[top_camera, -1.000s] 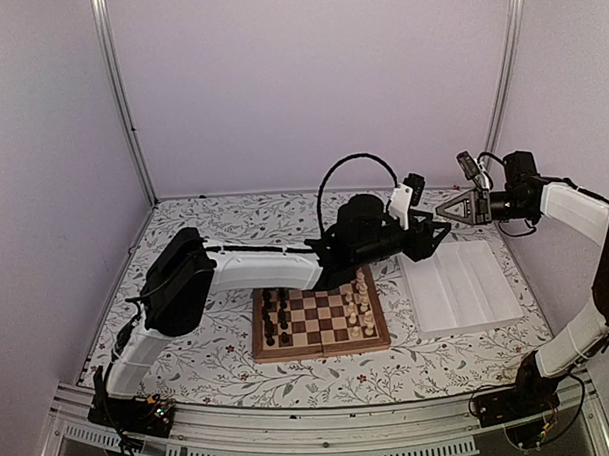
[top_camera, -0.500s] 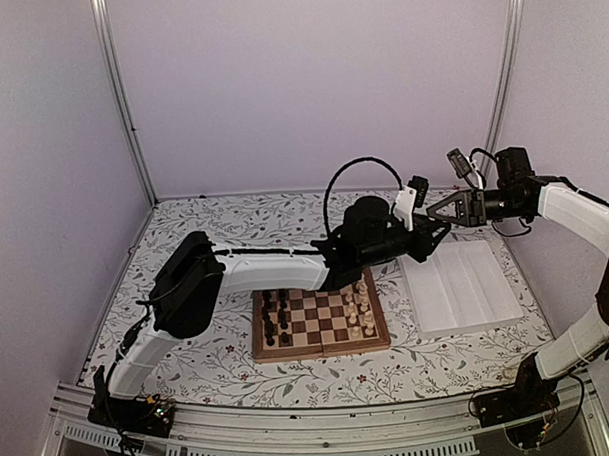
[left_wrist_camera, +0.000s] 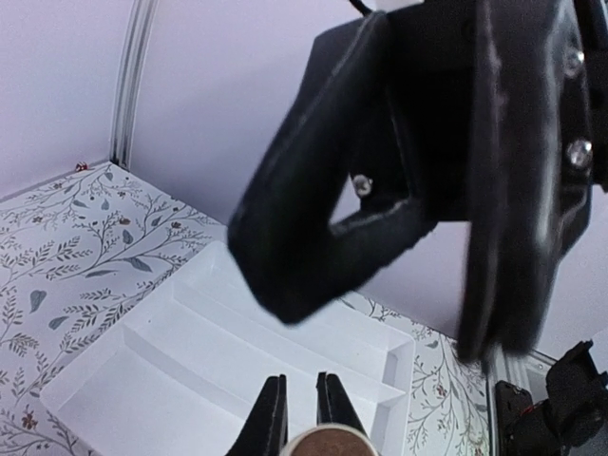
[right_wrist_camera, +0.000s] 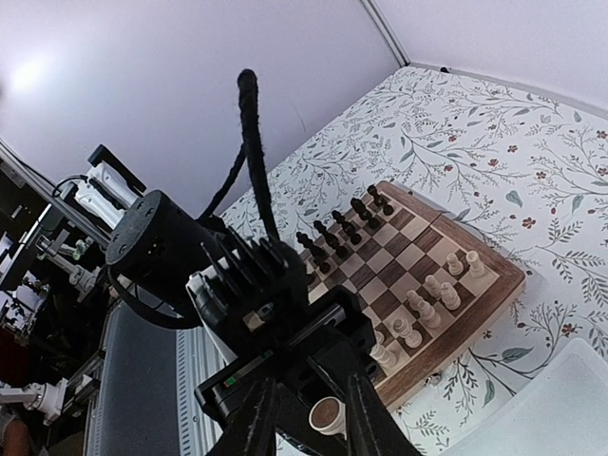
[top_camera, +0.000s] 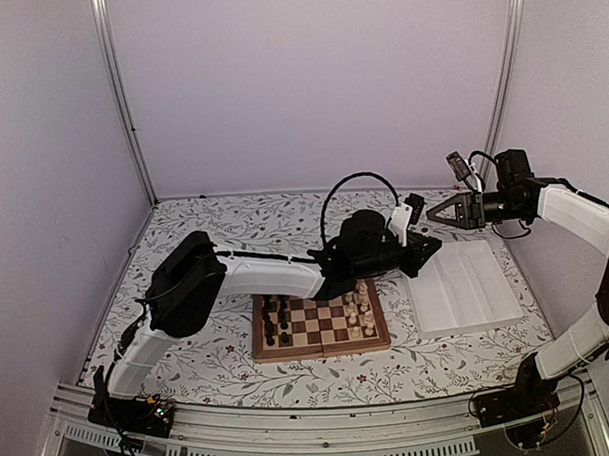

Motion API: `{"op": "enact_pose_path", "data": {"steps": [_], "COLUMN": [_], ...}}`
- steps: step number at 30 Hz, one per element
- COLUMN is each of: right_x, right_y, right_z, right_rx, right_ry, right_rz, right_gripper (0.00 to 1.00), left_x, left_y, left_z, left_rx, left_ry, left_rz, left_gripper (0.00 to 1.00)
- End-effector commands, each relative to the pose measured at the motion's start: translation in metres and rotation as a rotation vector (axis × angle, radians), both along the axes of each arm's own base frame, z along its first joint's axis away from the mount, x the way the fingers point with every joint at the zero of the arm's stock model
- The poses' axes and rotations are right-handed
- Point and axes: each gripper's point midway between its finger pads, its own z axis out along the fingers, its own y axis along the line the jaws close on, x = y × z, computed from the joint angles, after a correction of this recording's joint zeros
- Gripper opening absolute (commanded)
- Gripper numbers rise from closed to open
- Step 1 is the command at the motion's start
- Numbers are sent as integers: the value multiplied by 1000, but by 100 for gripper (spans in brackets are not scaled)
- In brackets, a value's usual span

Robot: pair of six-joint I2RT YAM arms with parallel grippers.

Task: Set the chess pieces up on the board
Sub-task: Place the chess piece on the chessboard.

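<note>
The board lies in the middle of the table. Pale chess pieces stand along its right side and dark ones along its left. My left gripper hangs between the board and the tray, shut on a pale chess piece. The piece's round brown base shows between the fingers in the left wrist view. My right gripper hovers just above and to the right, open. Seen from the right wrist, that same base sits apart between the spread fingers.
A white ridged tray lies right of the board, and the left wrist view looks down on it. The right gripper's blurred black body fills the upper part of that view. The left arm's cable arches above the board.
The left gripper has closed on the pale piece and drawn back and down towards the board. The right gripper has opened slightly.
</note>
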Motion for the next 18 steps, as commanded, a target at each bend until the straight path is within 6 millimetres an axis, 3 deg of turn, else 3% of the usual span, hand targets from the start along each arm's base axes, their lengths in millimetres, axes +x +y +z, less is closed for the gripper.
{"op": "enact_pose_path", "data": {"steps": [1,6,11,14,18], "right_x": [0,1,-14,-20,-26], "right_y": [-1,-7,-23,-36,-35], "right_z": [7,17,22,12,12], "right_rx": [-27,-121,-346,-534,-637], "right_ry": [-54,-128,-401,-584,-716], "right_rz": [-13,-27,42,115,188], "right_gripper": [30,40,48,52,53], "left_x": [-8,-15,-33,-45,-58], "left_y": [15,26,42,59,82], "left_z": [50,41,27,26,19], "left_rx": [-25,58,210,305,442], "left_ry": [-60,-21,41,61,68], "left_rz": [-22,-68,-166,-226,-313], "left_gripper": [0,0,0,0,0]}}
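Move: The left hand grips the white chess piece, so what matters is the rows of white pieces on the chessboard: about 16 cm to its left, 5 cm back and 17 cm below. The board's middle is some 9 cm farther left; the white tray's middle is 10 cm to the right of the hand, level fore and aft and about 19 cm down. From the right hand, the white rows lie about 16 cm left, 6 cm back and 22 cm below. Leftward and back, rising about 3 cm, the left hand carries the chess piece some 6 cm out of the handover towards the white rows, fingers shut, wrist tipping down and swinging clockwise. The right hand opens to about half, frees the piece and backs off 3 cm right and 2 cm up, its fingers rolling and dipping some 40 degrees. ##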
